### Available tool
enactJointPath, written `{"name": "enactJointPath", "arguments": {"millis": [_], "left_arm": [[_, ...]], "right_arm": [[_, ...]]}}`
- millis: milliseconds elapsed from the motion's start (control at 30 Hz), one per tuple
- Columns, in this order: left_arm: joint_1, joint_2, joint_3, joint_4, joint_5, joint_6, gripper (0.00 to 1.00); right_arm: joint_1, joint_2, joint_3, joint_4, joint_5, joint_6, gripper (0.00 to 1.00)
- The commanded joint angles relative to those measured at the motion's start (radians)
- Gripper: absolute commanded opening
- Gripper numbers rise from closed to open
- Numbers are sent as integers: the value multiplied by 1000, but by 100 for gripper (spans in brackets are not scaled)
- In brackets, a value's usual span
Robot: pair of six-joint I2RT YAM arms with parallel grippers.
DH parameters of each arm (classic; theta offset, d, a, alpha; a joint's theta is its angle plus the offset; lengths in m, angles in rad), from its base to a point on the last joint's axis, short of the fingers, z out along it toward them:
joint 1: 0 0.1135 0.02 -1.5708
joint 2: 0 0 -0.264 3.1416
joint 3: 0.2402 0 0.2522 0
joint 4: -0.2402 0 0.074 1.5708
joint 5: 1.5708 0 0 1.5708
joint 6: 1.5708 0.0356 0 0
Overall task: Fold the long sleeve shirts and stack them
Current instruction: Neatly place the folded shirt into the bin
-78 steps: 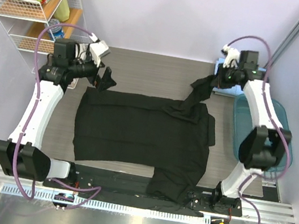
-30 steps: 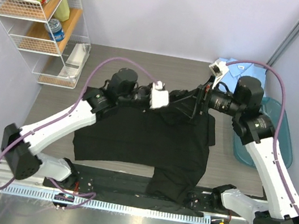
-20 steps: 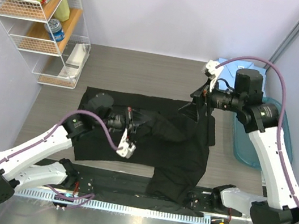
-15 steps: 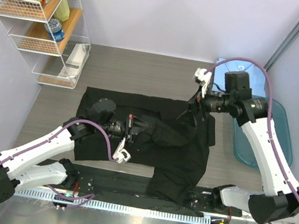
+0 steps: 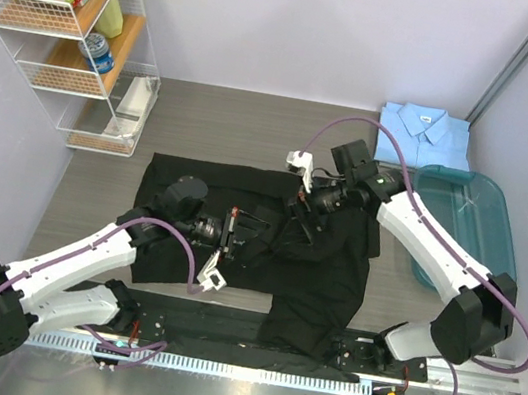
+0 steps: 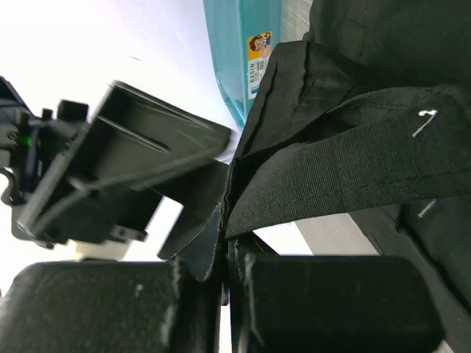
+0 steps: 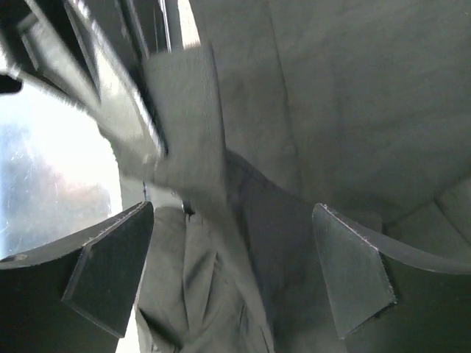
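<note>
The black long sleeve shirt lies spread flat across the middle of the table. Its sleeve is folded in over the body. My left gripper is high over the shirt's middle, shut on the black sleeve cloth, which runs out from between the closed jaws of the left gripper. My right gripper hovers just to the right of it. In the right wrist view the right gripper is open, with the black shirt below and the sleeve cloth between its fingers. The light blue shirt lies folded at the back right.
A teal plastic tub stands at the right edge, also seen in the left wrist view as the teal tub. A wire shelf with books and a can stands at the back left. A metal rail runs along the near edge.
The left gripper pulled the sleeve from the back middle down over the shirt's body. The right gripper swung left and nearer, ending open beside the left one.
</note>
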Motion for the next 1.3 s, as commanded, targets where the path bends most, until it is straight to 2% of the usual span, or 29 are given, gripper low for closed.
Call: {"name": "enactJointPath", "arguments": {"millis": [0,33,67,133,167,200,233,267,300,333,367,400,467,500,533,600,633,667,700,733,800,833,967,1067,1200,1267], "left_arm": [[4,-6,6,39,64,177,0],[4,-8,3,36,62,182,0],[4,-11,0,29,61,185,0],[4,-23,-1,19,29,168,0],[5,-32,-3,21,6,110,11],[4,-57,-6,22,-20,55,27],[5,-75,-9,25,-86,-11,45],[4,-94,-13,32,-122,-194,74],[4,-121,-23,32,-174,-279,94],[5,-162,-24,30,-227,-364,100],[5,-189,-21,24,-349,-472,100],[9,-207,6,-20,-399,-653,100],[39,-255,64,-114,-473,-861,100],[54,-266,126,-233,-467,-1010,100],[68,-278,149,-266,-464,-1092,100],[88,-289,193,-316,-463,-1264,100],[90,-289,227,-352,-455,-1412,100],[90,-283,243,-369,-441,-1497,100],[90,-276,252,-378,-370,-1557,100],[90,-272,250,-357,-342,-1679,100],[90,-249,240,-302,-335,-1772,100],[90,-241,226,-219,-347,-1829,100],[93,-224,171,-35,-367,-1831,100],[102,-168,187,-8,-346,-1826,100],[104,-134,178,-10,-231,-1793,100],[104,-117,186,-62,-205,-1777,91]], "right_arm": [[46,16,46,110,22,42,90],[47,24,54,113,17,45,85],[49,27,69,113,11,48,67],[56,24,83,118,9,51,44],[61,21,95,118,8,53,17],[66,11,100,119,16,53,6],[69,6,100,142,26,65,1],[72,-2,86,168,43,83,1],[70,-9,74,203,71,124,1],[70,-25,62,264,130,132,1],[70,-29,37,289,163,131,1],[70,-34,24,312,195,133,1],[70,-34,14,351,267,104,1],[73,-33,11,359,294,97,1],[75,-36,5,389,333,84,1],[82,-46,5,406,374,79,1],[84,-51,7,420,379,86,1],[84,-74,0,429,369,87,1],[85,-91,-12,475,367,90,1],[90,-115,-45,507,362,94,1],[102,-169,-70,565,339,85,1],[111,-181,-90,575,327,82,1],[164,-233,-128,604,273,24,1],[205,-247,-138,599,263,-7,1],[234,-243,-128,587,279,-15,1],[239,-244,-128,601,286,-13,1]]}}
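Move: Close in front of the right hand's open fingers, about 3 cm to its left and at its own height, runs the fold of black shirt that the left fingers hold. The left gripper's tips are some 6 cm left of the right hand, 2 cm back and 2 cm higher; the spread shirt body centres about 9 cm left, 1 cm ahead and 18 cm below. From the left hand, the receiving right gripper is about 6 cm right, 2 cm ahead and 2 cm below. The right fingers shut on the shirt fold beside the left fingertips after a short slide left; then the left hand opens wide and lets go, backing about 10 cm left and up while rolling some 100 degrees, before easing partway back right and down. Keeping its pinch, the right carries the cloth forward about 7 cm, then rises and draws back, its fingers tilting up. ##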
